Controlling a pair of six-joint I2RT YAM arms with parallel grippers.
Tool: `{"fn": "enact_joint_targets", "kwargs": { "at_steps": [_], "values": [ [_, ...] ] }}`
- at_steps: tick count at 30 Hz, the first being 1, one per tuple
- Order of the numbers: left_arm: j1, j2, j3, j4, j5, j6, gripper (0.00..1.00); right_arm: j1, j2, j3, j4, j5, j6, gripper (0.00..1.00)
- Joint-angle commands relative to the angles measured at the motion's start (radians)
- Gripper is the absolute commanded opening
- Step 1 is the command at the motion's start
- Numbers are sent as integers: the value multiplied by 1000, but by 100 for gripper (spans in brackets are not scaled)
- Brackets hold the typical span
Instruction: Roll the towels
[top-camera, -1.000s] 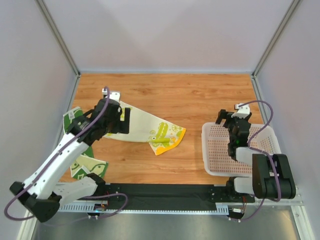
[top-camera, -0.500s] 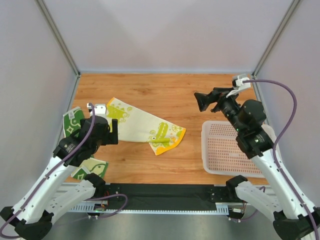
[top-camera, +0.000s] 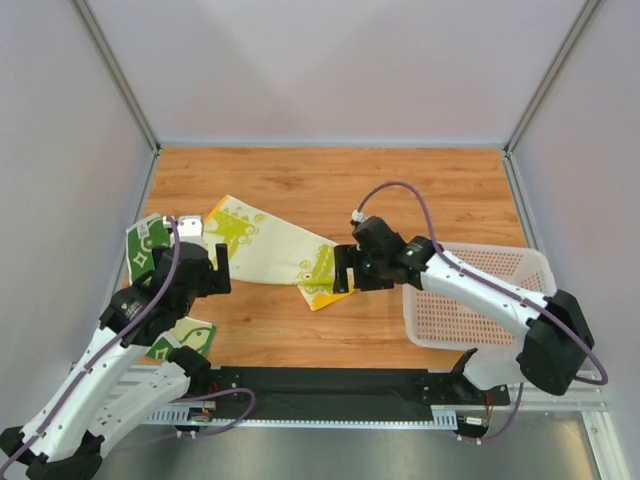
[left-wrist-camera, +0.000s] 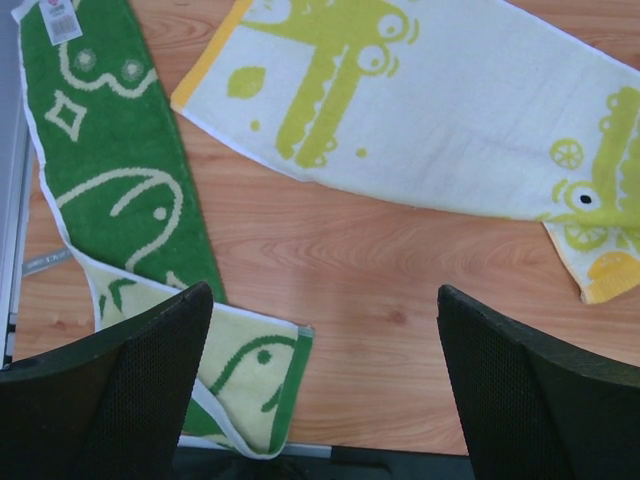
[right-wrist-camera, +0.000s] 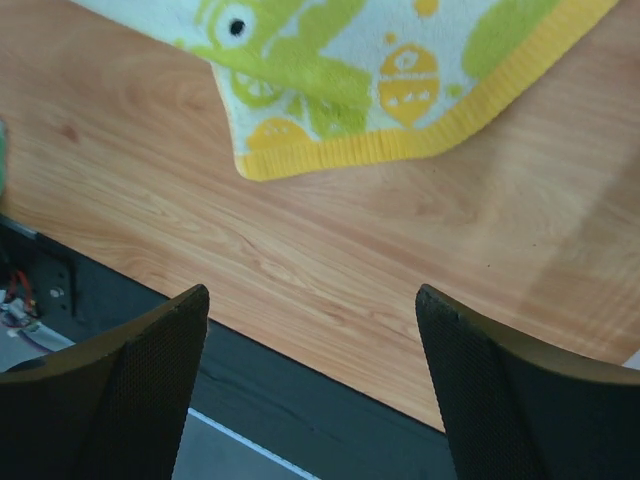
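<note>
The pale yellow towel (top-camera: 275, 248) with yellow-green prints lies flat on the wood, its yellow-hemmed corner (right-wrist-camera: 400, 90) showing in the right wrist view. The dark green towel (top-camera: 143, 245) lies smooth along the left wall, and a folded end (left-wrist-camera: 245, 375) shows its pale underside. My left gripper (top-camera: 222, 272) hovers open between the two towels (left-wrist-camera: 322, 300), holding nothing. My right gripper (top-camera: 340, 272) hangs open just off the pale towel's right corner (right-wrist-camera: 312, 295), above bare wood, with nothing between its fingers (right-wrist-camera: 500, 390).
A white perforated basket (top-camera: 450, 320) stands at the right, partly under my right arm. A black strip (right-wrist-camera: 300, 400) runs along the table's near edge. Grey walls enclose the table on the left, back and right.
My right arm swung from the basket across to the pale towel's right corner. My left arm drew back off that towel toward the near left. Neither towel has moved.
</note>
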Motion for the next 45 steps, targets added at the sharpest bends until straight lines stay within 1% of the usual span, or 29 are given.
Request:
{"fn": "enact_joint_targets", "kwargs": {
  "at_steps": [1, 5, 9, 14, 16, 17, 22, 25, 26, 28, 29, 31, 34, 35, 37, 38, 40, 41, 42, 43, 44, 45],
  "values": [
    [6, -5, -4, 23, -21, -2, 100, 64, 82, 48, -65, 39, 76, 85],
    [6, -13, -8, 26, -27, -2, 100, 126, 210, 117, -67, 59, 88, 80],
    [6, -21, -9, 24, -30, -2, 100, 149, 314, 186, -82, 100, 92, 77],
    [6, -28, -12, 26, -35, -1, 100, 201, 477, 313, -134, 163, 61, 73],
    [6, -28, -11, 24, -35, -1, 100, 206, 512, 345, -137, 169, 58, 69],
    [6, -28, -11, 23, -38, -1, 100, 210, 541, 352, -133, 166, 58, 66],
    [6, -28, -14, 23, -38, -2, 100, 212, 603, 373, -117, 175, 58, 63],
    [6, -27, -14, 24, -38, -4, 100, 213, 636, 378, -102, 175, 50, 59],
    [6, -25, -14, 23, -38, -2, 100, 212, 647, 379, -97, 175, 49, 54],
    [6, -25, -14, 23, -40, -4, 100, 219, 672, 379, -96, 181, 42, 50],
    [6, -25, -14, 23, -41, -4, 100, 224, 678, 376, -96, 187, 39, 48],
    [6, -27, -14, 21, -44, -5, 100, 233, 686, 368, -96, 201, 36, 46],
    [6, -25, -14, 21, -44, -7, 100, 242, 686, 349, -99, 223, 35, 38],
    [6, -27, -14, 20, -44, -7, 100, 243, 681, 342, -97, 226, 33, 30],
    [6, -25, -14, 20, -49, -8, 100, 244, 673, 318, -96, 229, 32, 22],
    [6, -25, -14, 20, -50, -10, 100, 246, 655, 307, -96, 232, 26, 14],
    [8, -22, -14, 18, -53, -10, 100, 244, 627, 280, -117, 246, 15, 7],
    [6, -22, -12, 18, -55, -11, 100, 244, 585, 266, -132, 258, 4, 2],
    [6, -21, -12, 17, -55, -11, 100, 244, 549, 252, -166, 278, -2, 1],
    [6, -21, -11, 15, -57, -11, 100, 244, 514, 229, -185, 290, -5, 0],
    [8, -19, -11, 15, -58, -10, 100, 244, 426, 191, -206, 305, -11, 0],
    [8, -13, -11, 17, -57, -8, 100, 244, 379, 166, -253, 331, -16, 0]
  ]
}}
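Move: The free near corner of the yellow-edged towel's folded end lies about 7 cm to the left of the right hand, level with it fore and aft, and some 12 cm below. That end's outer corner is roughly 10 cm ahead and 4 cm to the right of the hand. The towel's body lies about 12 cm ahead and 15 cm left, and the basket some 28 cm right and 2 cm ahead. From the left hand, the near corner lies about 21 cm to the right, level, and 20 cm below. Bring the open right gripper down about 12 cm and left some 7 cm onto the towel's near yellow corner, tilting the wrist so the fingers come from a slant to pointing nearly straight down. Narrow the fingers on the way, shut them on the corner at table level, then draw it about 4 cm to the right and slightly back, keeping low. ##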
